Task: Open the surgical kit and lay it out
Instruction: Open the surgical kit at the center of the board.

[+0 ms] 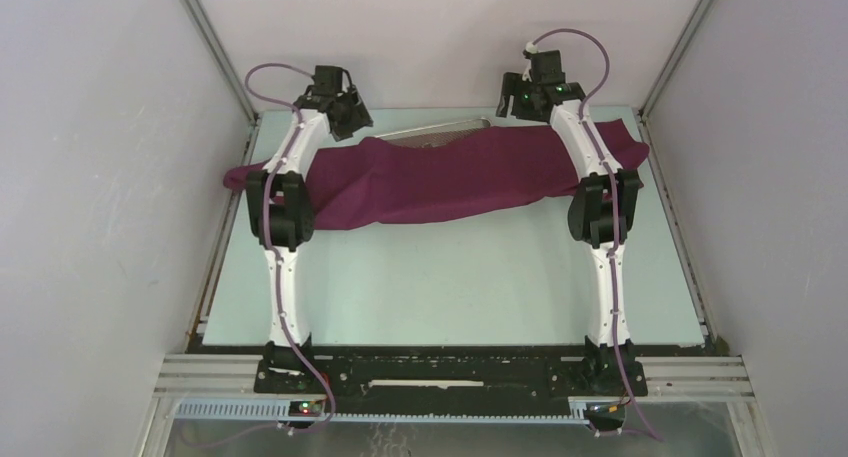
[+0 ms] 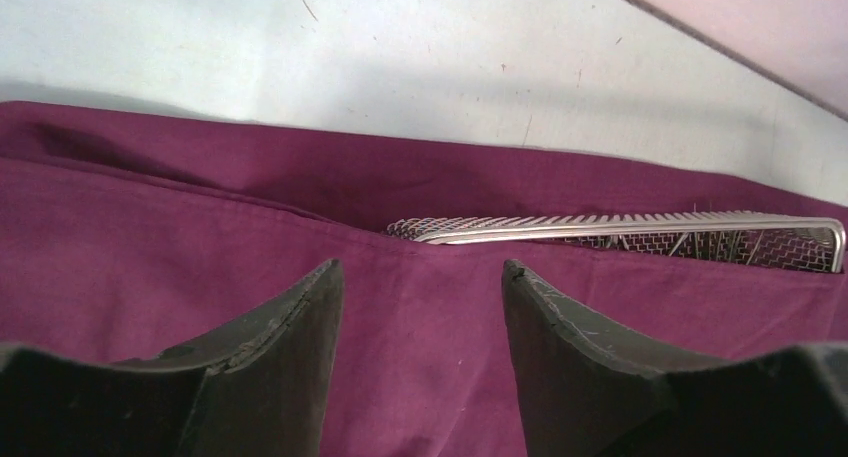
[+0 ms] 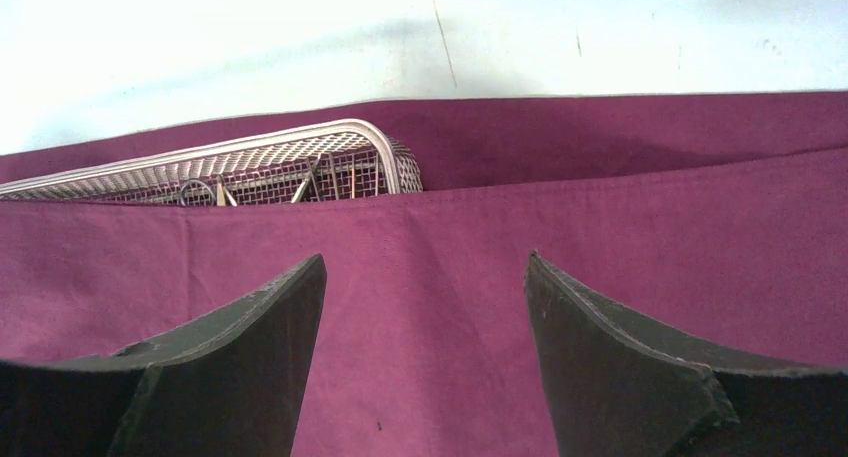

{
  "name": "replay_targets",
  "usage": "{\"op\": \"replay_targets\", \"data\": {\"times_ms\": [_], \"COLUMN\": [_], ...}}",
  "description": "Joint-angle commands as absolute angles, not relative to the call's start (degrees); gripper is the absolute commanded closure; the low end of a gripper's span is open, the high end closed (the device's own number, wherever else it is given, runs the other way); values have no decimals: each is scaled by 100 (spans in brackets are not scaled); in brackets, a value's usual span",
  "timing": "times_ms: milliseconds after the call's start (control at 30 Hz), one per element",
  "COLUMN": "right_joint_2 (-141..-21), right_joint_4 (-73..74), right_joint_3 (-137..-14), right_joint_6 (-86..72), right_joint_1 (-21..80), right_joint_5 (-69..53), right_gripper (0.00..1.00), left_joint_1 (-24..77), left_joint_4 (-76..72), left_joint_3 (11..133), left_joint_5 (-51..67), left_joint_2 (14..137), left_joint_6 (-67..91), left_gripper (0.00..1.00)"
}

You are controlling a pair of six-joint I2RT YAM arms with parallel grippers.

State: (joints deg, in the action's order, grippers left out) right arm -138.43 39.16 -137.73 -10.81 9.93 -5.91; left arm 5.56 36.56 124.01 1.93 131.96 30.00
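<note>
The surgical kit lies across the far part of the table. Its maroon cloth wrap is draped over a silver wire-mesh tray, leaving only the tray's far rim bare. My left gripper hovers over the cloth's left part and my right gripper over its right part. In the left wrist view the left gripper is open, with only cloth behind the gap and the tray just beyond. The right gripper is open over the cloth. Thin steel instruments show through the tray's mesh.
The pale green table top stretches from the cloth to the arm bases. White enclosure walls and slanted metal posts close in the left, right and back. The cloth's ends hang towards the table's side edges.
</note>
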Motion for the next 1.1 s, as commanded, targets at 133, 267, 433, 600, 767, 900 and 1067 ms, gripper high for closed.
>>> {"op": "replay_targets", "data": {"times_ms": [133,267,433,600,767,900,1067], "right_joint_2": [-13968,-14037,-14140,-14302,-14463,-14549,-14646], "right_joint_4": [3648,3602,3494,3385,3257,3188,3075], "right_joint_3": [-13941,-13965,-13976,-14015,-14044,-14045,-14045], "right_joint_6": [-1205,-1280,-1401,-1573,-1761,-1872,-2025], "right_joint_1": [1020,1015,1003,993,984,976,959], "right_joint_5": [-750,-853,-1045,-1213,-1388,-1455,-1516], "right_gripper": [18,18,19,19,19,20,21], "left_joint_1": [656,666,685,696,710,704,708], "left_joint_4": [3700,3714,3714,3717,3683,3679,3609], "left_joint_3": [12885,12877,12862,12857,12871,12868,12860], "left_joint_5": [109,60,53,74,97,105,157], "left_joint_2": [13469,13543,13640,13733,13734,13668,13497], "left_joint_6": [3204,3212,3187,3194,3183,3160,3138], "left_gripper": [41,46,51,57,66,77,90]}}
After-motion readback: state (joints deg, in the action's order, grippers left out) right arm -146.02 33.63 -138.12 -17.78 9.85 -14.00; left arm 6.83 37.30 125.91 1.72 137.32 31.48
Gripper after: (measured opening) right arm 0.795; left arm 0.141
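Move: The near wrap layer's left edge spot, beside the wire basket's left corner, lies straight below the left hand, about 5 cm down and 1 cm to its right; the middle of the basket's exposed rim is some 15 cm to that hand's right and 3 cm ahead. From the right hand, the wrap's right edge spot is roughly 3 cm ahead, 3 cm left and 7 cm down; the basket's right corner is 4 cm ahead, 4 cm left, equally low. The left hand sinks about 4 cm with a slight drift to its right, tipping some 5 degrees further down, and its half-open fingers close on the maroon wrap's upper edge, pinching the cloth right beside the basket's left corner. Meanwhile the right hand comes down about 6 cm and 3 cm left towards the same edge near the basket's right corner, easing slightly forward and rolling its left side up some 10 degrees, its fingers kept wide open and not yet closed on cloth. ##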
